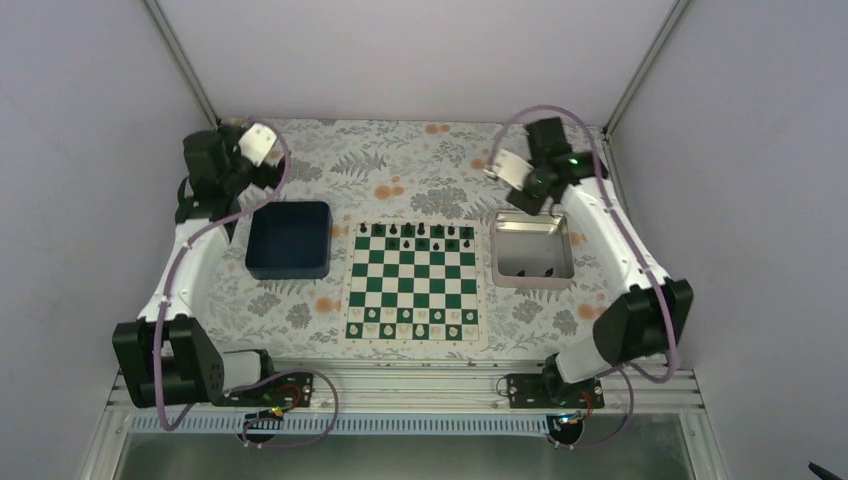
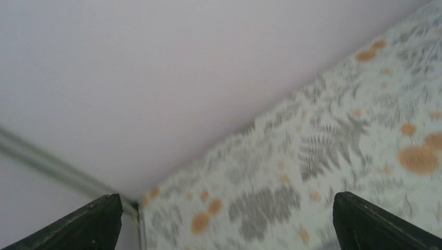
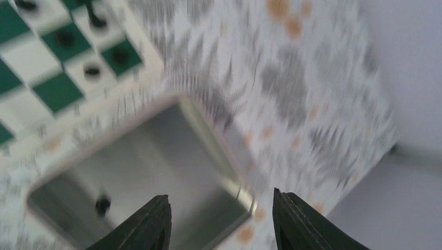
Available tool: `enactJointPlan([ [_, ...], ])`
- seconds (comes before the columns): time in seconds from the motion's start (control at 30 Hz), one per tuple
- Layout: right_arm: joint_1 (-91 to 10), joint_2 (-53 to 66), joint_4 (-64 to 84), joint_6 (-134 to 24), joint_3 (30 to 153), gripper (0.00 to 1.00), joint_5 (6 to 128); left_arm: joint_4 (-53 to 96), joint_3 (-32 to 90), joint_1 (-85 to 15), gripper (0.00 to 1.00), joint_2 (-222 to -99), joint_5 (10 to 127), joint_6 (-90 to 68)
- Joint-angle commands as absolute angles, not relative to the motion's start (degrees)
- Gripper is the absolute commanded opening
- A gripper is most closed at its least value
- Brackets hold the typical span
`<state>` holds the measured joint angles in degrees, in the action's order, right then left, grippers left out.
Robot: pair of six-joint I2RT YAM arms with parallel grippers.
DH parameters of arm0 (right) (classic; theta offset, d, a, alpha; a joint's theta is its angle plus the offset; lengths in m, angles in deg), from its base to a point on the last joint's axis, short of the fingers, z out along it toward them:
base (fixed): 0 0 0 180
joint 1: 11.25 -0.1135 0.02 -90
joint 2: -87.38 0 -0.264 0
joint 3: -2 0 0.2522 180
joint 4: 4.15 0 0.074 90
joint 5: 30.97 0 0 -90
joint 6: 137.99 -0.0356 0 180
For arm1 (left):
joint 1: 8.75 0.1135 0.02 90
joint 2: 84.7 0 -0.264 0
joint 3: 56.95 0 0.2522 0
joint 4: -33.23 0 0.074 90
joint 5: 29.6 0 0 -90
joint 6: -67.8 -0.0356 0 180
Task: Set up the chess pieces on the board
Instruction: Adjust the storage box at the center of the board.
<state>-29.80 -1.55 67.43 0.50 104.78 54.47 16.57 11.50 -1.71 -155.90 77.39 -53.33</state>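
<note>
The board (image 1: 412, 285) of green and white squares lies mid-table. Black chess pieces (image 1: 420, 232) stand along its far row; one shows in the right wrist view (image 3: 96, 21) on the board's corner (image 3: 57, 91). A couple more black pieces (image 1: 535, 272) lie in the silver tray (image 1: 497, 250); one (image 3: 102, 204) appears blurred in the right wrist view. My right gripper (image 3: 221, 200) hangs open and empty over the tray's far corner (image 3: 245, 195), raised near the back (image 1: 507, 170). My left gripper (image 2: 225, 208) is wide open and empty, raised at the back left (image 1: 250, 135).
A dark blue bin (image 1: 290, 268) sits left of the board. Cream pieces (image 1: 412, 320) fill the board's near rows. The floral tablecloth (image 1: 400, 165) covers the table, with walls close on three sides.
</note>
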Motion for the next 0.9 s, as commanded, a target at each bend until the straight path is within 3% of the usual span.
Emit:
enactJointPlan([
  [0.0,-22.27,7.36,69.47,-0.17,93.89,0.48,58.27,9.11,24.99,-6.76,1.0,-160.87,79.06,-58.33],
  [0.2,-7.56,13.38,68.93,1.19,82.78,0.19,63.03,9.19,33.54,-19.61,0.99,-167.43,74.35,-58.8],
  [0.33,0.47,11.81,66.34,1.23,79.25,0.05,66.26,9.97,39.31,-28.75,1.0,-174.28,70.73,-57.8],
  [0.57,4.37,11.52,69.59,5.0,73.3,0.04,67.59,9.86,48.93,-41.78,0.96,-188.42,65.11,-59.63],
  [0.8,5.34,13.46,70.0,7.39,65.04,0.07,67.82,2.48,70.92,-48.76,0.67,-205.18,66.2,-57.25],
  [0.87,6.1,13.87,69.56,8.0,63.87,0.08,68.56,-0.04,78.63,-49.75,0.63,-211.07,65.88,-54.94],
])
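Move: The storage box with the last two black pieces lies about 21 cm below the right hand, 7 cm to its right and 3 cm back; the board's middle is 22 cm left, 9 cm back and 22 cm below. From the left hand the box is some 58 cm right, 6 cm back and 25 cm down. The blue box sits 25 cm beneath the left hand, 4 cm back, level sideways. Left hand sweeps 40 cm right towards the storage box, partly closing; right sinks 15 cm back-right, closing. ##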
